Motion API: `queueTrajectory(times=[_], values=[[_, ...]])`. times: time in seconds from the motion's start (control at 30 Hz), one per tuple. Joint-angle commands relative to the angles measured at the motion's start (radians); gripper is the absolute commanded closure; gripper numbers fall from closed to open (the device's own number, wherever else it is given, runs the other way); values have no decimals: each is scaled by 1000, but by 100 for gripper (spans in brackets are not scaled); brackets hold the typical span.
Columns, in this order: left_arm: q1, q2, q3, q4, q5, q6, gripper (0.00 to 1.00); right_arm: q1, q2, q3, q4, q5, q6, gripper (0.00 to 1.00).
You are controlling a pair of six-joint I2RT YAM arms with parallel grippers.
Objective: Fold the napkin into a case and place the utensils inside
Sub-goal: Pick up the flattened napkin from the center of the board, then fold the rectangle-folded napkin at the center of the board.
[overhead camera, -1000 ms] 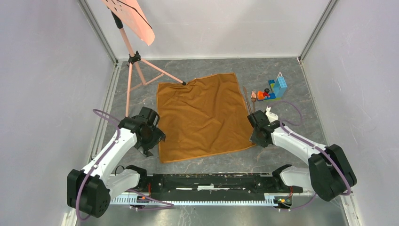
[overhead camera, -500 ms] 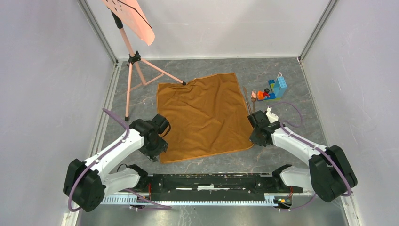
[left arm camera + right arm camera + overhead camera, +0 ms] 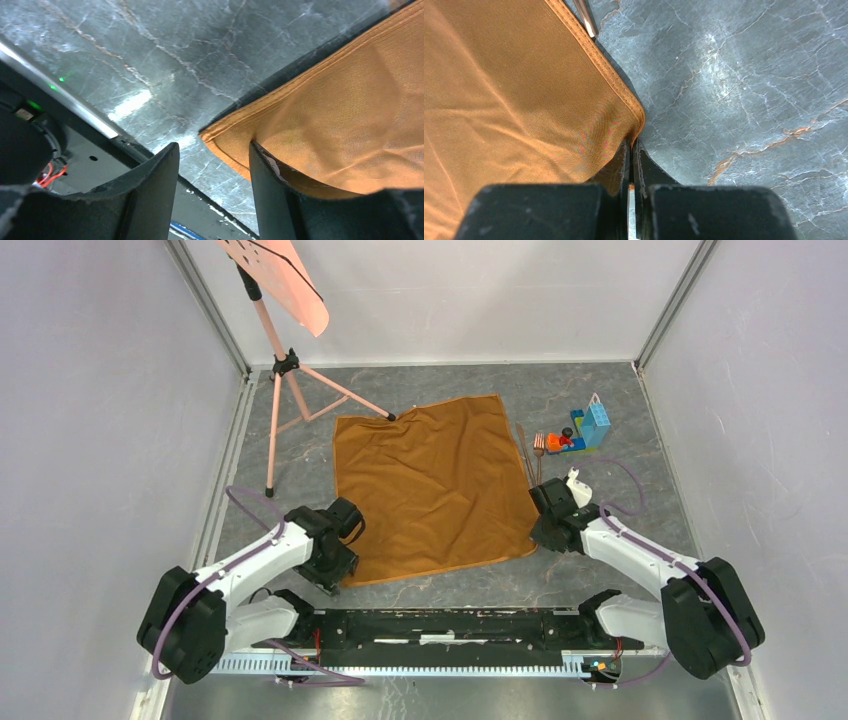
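The orange-brown napkin [image 3: 435,485] lies spread flat mid-table. My left gripper [image 3: 335,575] is at its near-left corner. In the left wrist view, its jaws [image 3: 212,150] stand open. The napkin corner [image 3: 225,140] lies between them, and the right finger [image 3: 270,190] rests on the cloth. My right gripper [image 3: 540,535] is shut on the napkin's near-right corner [image 3: 624,125], the fingertips [image 3: 631,145] pinching the hem. The utensils, a thin stick [image 3: 524,450] and a small fork [image 3: 539,448], lie just right of the napkin. The tip of one utensil [image 3: 585,15] shows in the right wrist view.
A colourful toy brick pile [image 3: 585,430] sits right of the utensils. A pink tripod stand [image 3: 285,370] with a salmon sheet [image 3: 285,280] stands at the back left, one foot touching the napkin's far edge. A black rail [image 3: 440,625] runs along the near edge, and walls enclose the table.
My left arm swung in towards the napkin's near-left corner and its jaws narrowed around it. My right gripper closed on the near-right corner and shifted slightly nearer.
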Motion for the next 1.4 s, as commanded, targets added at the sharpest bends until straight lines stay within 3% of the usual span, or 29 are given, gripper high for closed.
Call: queueTrajectory(times=[0.0, 0.23, 0.37, 0.47, 0.63, 0.7, 0.8, 1.0, 1.2, 1.37], values=[[-4, 24, -6, 77, -47, -68, 40, 5, 8, -43, 6, -38, 4, 100], [-4, 44, -57, 124, -13, -98, 48, 4, 6, -38, -7, -42, 5, 100], [-3, 77, -41, 147, -25, -98, 70, 4, -2, -34, -7, -48, 3, 100], [4, 79, -23, 156, -46, -69, 97, 5, -18, -24, -5, -48, -15, 100], [31, -35, 87, 120, -120, 87, 98, 4, -88, 14, 43, -49, -134, 100], [33, -117, 154, 111, -155, 175, 98, 5, -131, 34, 121, -94, -264, 100], [35, -272, 234, 174, -168, 329, 98, 4, -212, 46, 284, -236, -462, 100], [37, -519, 418, 349, -178, 624, 98, 5, -359, 99, 499, -540, -709, 100], [37, -629, 656, 410, -137, 892, 98, 4, -516, 174, 585, -718, -801, 100], [35, -705, 803, 481, -45, 1017, 98, 5, -614, 302, 660, -838, -742, 100]])
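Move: The napkin's near-left corner lies about 2 cm ahead of the open left hand, 2 cm to its right and 2 cm below; a tripod foot stands some 20 cm ahead and 18 cm to its left. The right hand already holds the near-right corner; from that hand the fork lies about 17 cm ahead and 1 cm right, the knife some 21 cm ahead and 1 cm left. Left hand pinches napkin corner, then both hands rise, left 45 cm, right 30 and leftward, wrists tipping up. ##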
